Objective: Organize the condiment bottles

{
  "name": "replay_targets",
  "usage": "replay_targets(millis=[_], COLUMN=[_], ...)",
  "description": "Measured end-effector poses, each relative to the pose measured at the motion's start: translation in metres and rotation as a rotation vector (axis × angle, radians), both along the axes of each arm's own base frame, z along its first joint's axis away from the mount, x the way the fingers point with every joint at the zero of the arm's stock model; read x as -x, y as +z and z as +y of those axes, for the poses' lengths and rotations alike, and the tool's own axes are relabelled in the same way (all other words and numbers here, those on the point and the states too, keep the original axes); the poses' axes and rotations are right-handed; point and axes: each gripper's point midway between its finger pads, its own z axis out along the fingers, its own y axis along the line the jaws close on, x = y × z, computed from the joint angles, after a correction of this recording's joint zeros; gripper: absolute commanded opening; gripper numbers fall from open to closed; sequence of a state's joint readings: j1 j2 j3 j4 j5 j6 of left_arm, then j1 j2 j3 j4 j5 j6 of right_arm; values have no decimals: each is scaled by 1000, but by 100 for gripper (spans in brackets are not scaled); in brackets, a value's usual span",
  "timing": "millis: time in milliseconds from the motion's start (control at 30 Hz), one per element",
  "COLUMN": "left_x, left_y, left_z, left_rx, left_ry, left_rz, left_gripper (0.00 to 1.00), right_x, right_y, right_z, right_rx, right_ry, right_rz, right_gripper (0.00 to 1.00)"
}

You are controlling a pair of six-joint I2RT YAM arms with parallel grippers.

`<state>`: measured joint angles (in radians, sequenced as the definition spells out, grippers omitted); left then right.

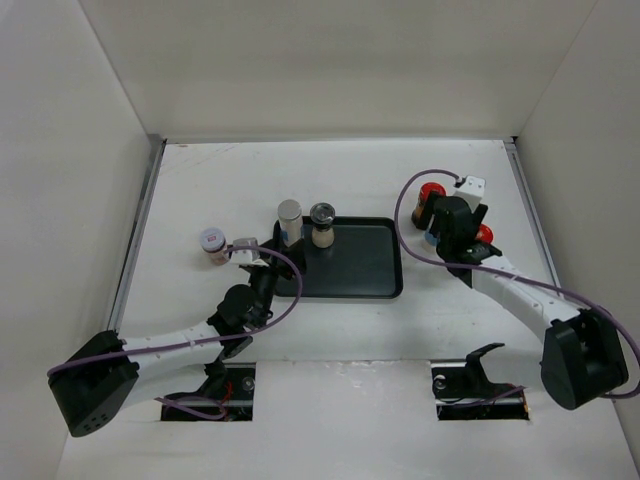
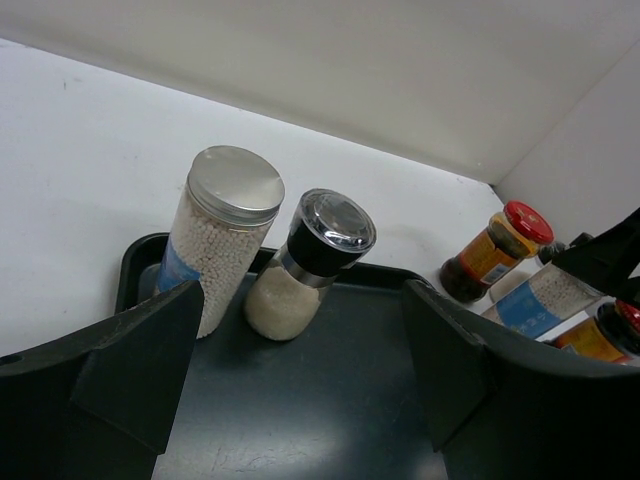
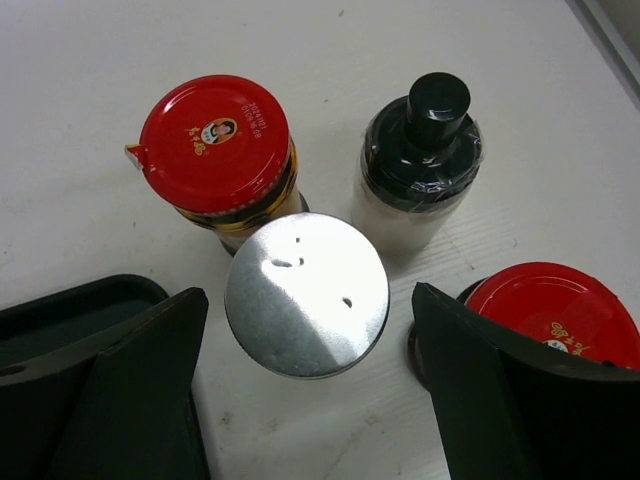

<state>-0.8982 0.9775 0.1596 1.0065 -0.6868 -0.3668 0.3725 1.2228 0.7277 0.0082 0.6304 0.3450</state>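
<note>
Two condiment bottles stand in the back left corner of the black tray (image 1: 370,270): a silver-capped jar (image 2: 222,230) of white grains and a black-topped grinder (image 2: 315,260). My left gripper (image 2: 305,340) hangs open over the tray floor just in front of them, holding nothing. To the right of the tray is a cluster: a red-capped jar (image 3: 215,143), a black-capped bottle (image 3: 420,150), a second red-capped jar (image 3: 553,312) and a silver-lidded jar (image 3: 307,293). My right gripper (image 3: 310,350) is open, with a finger on each side of the silver-lidded jar and a gap on both sides.
A small jar with a pale cap (image 1: 213,243) stands on the table left of the tray, close to my left wrist. White walls enclose the table on three sides. The tray's right corner (image 3: 80,300) lies beside my right gripper's left finger.
</note>
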Motion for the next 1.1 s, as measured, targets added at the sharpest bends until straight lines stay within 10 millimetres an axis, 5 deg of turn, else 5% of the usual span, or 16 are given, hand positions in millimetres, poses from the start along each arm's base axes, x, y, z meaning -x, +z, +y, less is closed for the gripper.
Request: replay_targets(millis=[167,333,500,600,867,1100], left_x=[0,0,0,-1,-2,-2], left_y=[-3,-3,-2,-2,-3,0], left_z=[-1,-2,-2,-2,-1,-1], left_rx=[-8,-8,-4,-1,2,12], left_ry=[-4,-6,-6,-7,-1,1], left_rz=[6,6,2,3,5,-3], left_gripper=[80,80,80,80,80,80], right_x=[-6,-10,-5,3,3,-21], right_y=[-7,-12,-7,12,62,41], right_z=[2,0,0,8,89,186], right_rx=[-5,2,12,19,-31,-31], right_ry=[10,8,12,40,234,405], right_rz=[10,15,-1,-48,-164,-128], right_gripper=[80,58,53,52,52,53])
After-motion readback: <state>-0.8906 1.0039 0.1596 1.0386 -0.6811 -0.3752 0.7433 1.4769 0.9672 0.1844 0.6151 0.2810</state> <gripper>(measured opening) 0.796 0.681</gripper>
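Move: The silver-lidded bottle stands almost between the right hand's open fingers, its middle about 1 cm ahead and 4 cm below. From that hand, a red-lidded jar stands some 7 cm ahead and 2 cm left, the black-capped bottle about 4 cm ahead and 5 cm right, and a second red-lidded jar 4 cm back and 8 cm right. The grinder on the tray is roughly 25 cm left and 1 cm ahead. From the left hand, the silver-lidded bottle is about 10 cm ahead, 31 cm right, 8 cm below. The silver-lidded bottle is pinched by its upper part once the right hand has eased about 1 cm forward and down and closed its fingers. The hand then lifts it some 7 cm clear and sweeps it left, nearly 19 cm, over the tray towards the grinder, turning about 25 degrees counter-clockwise and starting to sink by the end. ##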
